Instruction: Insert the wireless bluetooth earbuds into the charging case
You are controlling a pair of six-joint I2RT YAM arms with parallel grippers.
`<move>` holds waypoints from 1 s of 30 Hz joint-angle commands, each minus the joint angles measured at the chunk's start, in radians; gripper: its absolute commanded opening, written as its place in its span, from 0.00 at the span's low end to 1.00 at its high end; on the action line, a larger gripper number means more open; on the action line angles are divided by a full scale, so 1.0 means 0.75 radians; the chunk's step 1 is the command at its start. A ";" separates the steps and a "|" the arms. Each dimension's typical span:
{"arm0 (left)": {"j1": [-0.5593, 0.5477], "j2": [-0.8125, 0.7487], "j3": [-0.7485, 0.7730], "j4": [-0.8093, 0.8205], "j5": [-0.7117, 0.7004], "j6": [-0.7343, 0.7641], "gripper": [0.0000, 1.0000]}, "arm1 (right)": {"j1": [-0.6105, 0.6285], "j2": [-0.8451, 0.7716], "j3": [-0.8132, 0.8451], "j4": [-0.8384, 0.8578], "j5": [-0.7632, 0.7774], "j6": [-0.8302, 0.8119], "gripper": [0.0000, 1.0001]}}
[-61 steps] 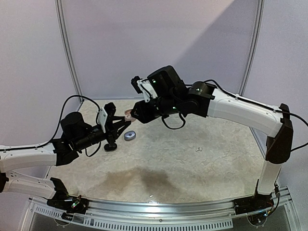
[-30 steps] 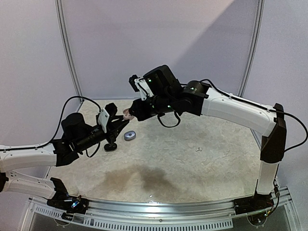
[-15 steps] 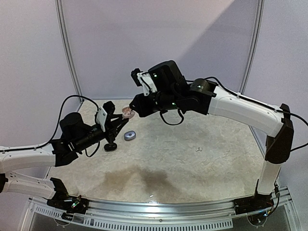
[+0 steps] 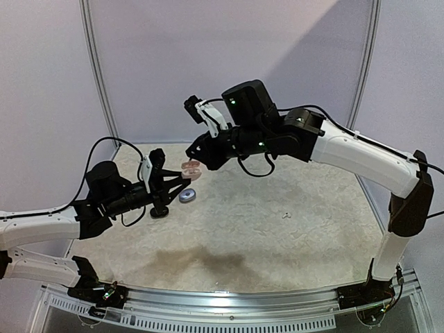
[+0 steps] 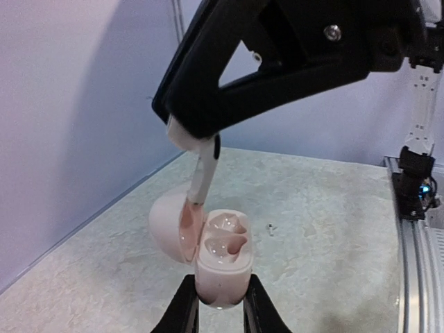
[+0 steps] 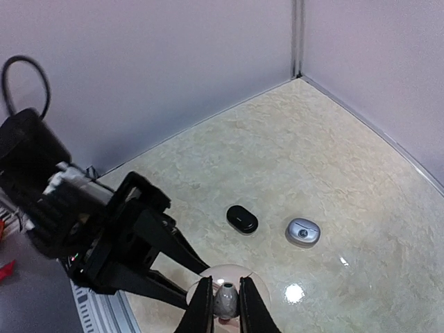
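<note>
My left gripper is shut on the base of a pale pink charging case, held above the table with its lid swung open to the left. Both sockets in it show empty. My right gripper hangs just above the case, shut on a small whitish-grey earbud. In the left wrist view the earbud hangs from the right gripper's fingertips, its lower end at the inside of the lid. The top view shows the case between the left gripper and the right gripper.
A silver-grey case and a black case lie shut on the table below the grippers. One tiny loose earbud lies further right on the mottled tabletop. Walls close off the back and the left side.
The right arm has lifted and drawn back a little to the right, now carrying the earbud. The left arm and the open case have hardly moved.
</note>
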State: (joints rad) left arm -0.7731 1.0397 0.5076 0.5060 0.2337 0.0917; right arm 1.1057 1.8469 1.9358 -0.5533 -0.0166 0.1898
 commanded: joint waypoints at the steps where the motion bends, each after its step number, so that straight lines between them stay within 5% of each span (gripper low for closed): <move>1: 0.061 -0.004 0.032 -0.002 0.378 -0.154 0.00 | 0.049 -0.109 0.041 -0.110 -0.223 -0.278 0.00; 15: 0.086 0.064 0.123 -0.020 0.768 -0.051 0.00 | 0.113 -0.039 0.204 -0.465 -0.219 -0.542 0.00; 30: 0.086 0.071 0.163 -0.116 0.798 0.088 0.00 | 0.127 -0.023 0.193 -0.495 -0.192 -0.571 0.00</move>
State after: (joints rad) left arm -0.7193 1.0893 0.6067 0.4477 0.8185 0.1349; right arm 1.1881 1.8050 2.0621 -0.8986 -0.1623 -0.2192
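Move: The left fingers hold the open pink charging case; the earbud for it is in the right fingers, about 2 cm ahead of the left hand and 5 cm above. From the right hand, the case lies some 2 cm back and 5 cm below, roughly level sideways. On the table about 25 cm below the left hand, the blue case lies about 15 cm ahead and 5 cm to its left, the black case about 7 cm ahead and 15 cm left. Both hands draw back towards the robot together, the left carrying the open case about 7 cm back, somewhat to the right and slightly up while swinging it some 30 degrees clockwise, its grip unchanged. The right, still pinching the earbud by its head, goes back about 8.5 cm, first rising, then sinking some 3 cm as it turns counter-clockwise and tips its fingers further down, bringing the stem from above the lid side down to the case's wells. ##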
